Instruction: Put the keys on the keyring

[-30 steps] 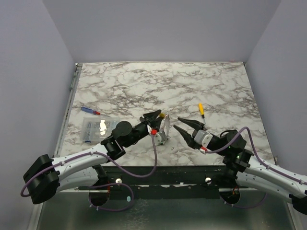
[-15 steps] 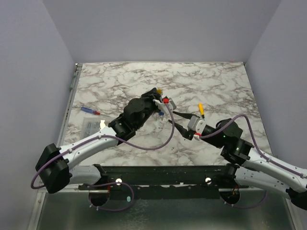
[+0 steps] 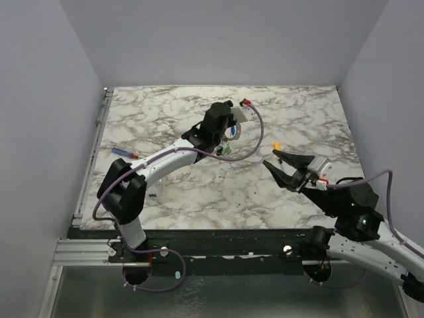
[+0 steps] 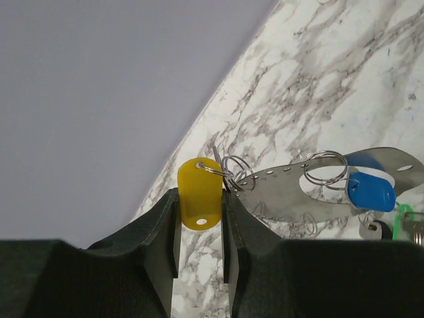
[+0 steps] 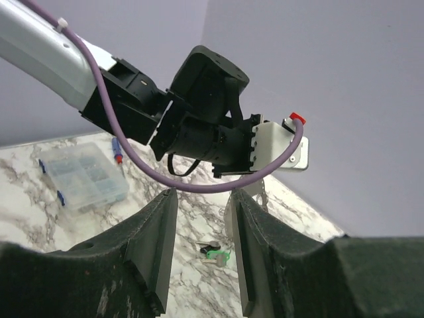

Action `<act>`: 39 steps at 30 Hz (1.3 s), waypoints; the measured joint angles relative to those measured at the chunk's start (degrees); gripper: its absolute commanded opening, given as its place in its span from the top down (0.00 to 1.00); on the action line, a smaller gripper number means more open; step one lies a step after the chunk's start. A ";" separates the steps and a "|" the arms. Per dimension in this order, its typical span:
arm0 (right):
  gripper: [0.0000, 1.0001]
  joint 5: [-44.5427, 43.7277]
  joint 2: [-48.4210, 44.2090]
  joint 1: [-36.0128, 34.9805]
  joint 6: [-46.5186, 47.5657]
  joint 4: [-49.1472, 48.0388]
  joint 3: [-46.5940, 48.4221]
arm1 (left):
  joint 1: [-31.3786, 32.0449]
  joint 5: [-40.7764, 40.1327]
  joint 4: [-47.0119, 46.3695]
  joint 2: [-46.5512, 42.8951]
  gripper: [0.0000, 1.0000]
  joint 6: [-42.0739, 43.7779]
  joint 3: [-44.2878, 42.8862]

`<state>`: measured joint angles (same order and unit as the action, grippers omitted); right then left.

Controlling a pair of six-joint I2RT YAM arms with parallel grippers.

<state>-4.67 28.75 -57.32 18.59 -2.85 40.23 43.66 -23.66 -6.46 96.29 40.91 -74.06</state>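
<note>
My left gripper (image 4: pixel 200 218) is shut on the yellow plastic head of a key (image 4: pixel 200 195), raised above the table's middle. From that key's small ring hangs the keyring (image 4: pixel 285 192), a wide silver loop, with a blue-headed key (image 4: pixel 371 192) on it. In the top view the left gripper (image 3: pixel 228 136) hovers over a green-headed key (image 3: pixel 225 151) hanging from the keyring. The right wrist view shows that green key (image 5: pixel 217 253) beside a black-headed one (image 5: pixel 207 246). My right gripper (image 3: pixel 270 159) stands open and empty to the right, pointing at the left gripper (image 5: pixel 218 142).
A clear compartment box (image 5: pixel 83 175) and a slim blue-and-red stick (image 3: pixel 124 153) lie at the table's left. A slim yellow stick (image 3: pixel 277 148) lies just beyond the right gripper. Purple walls close in three sides of the marble table (image 3: pixel 172 112).
The left arm swung farther away over the table, carrying the keyring. The right gripper drew back to the right and its jaws widened slightly.
</note>
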 measured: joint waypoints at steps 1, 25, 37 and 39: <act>0.54 -0.66 -1.33 0.00 -0.28 0.31 0.00 | -0.04 -0.17 0.22 1.36 1.00 -0.04 -1.86; 0.53 -9.79 -9.07 0.00 -5.44 10.34 -1.64 | -0.96 -1.57 -8.57 5.60 1.00 -8.22 1.36; 0.53 -9.79 -8.94 0.00 -6.84 10.56 -1.95 | -1.33 2.29 -9.22 3.76 1.00 -13.27 23.96; 0.53 -9.79 -8.94 0.00 -7.15 10.71 -1.95 | -1.31 2.32 -9.35 2.93 1.00 -13.25 24.72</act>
<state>-14.46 19.81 -57.32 11.44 7.86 38.28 42.35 -21.34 -15.81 99.22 27.66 -49.34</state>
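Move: The left hand already pinches the yellow key. The keyring plate hangs from it, its middle about 8 cm below, 2 cm ahead and 2 cm right. The bare table where the plate is to be laid lies some 22 cm below, level fore and aft and 3 cm right; the yellow screwdriver is 5 cm back, 22 cm right and 23 cm below. From the empty right hand that spot lies about 26 cm ahead, 12 cm left and 34 cm down. Keeping its pinch on the yellow key, the left hand swings the hanging keyring out about 8 cm forward and 6 cm right while rising, then sweeps back and left and drops fast, some 24 cm from its high point, down to just above the table, fingers tipping about 20 degrees further down. The open right hand draws off about 5 cm right and a little down. ##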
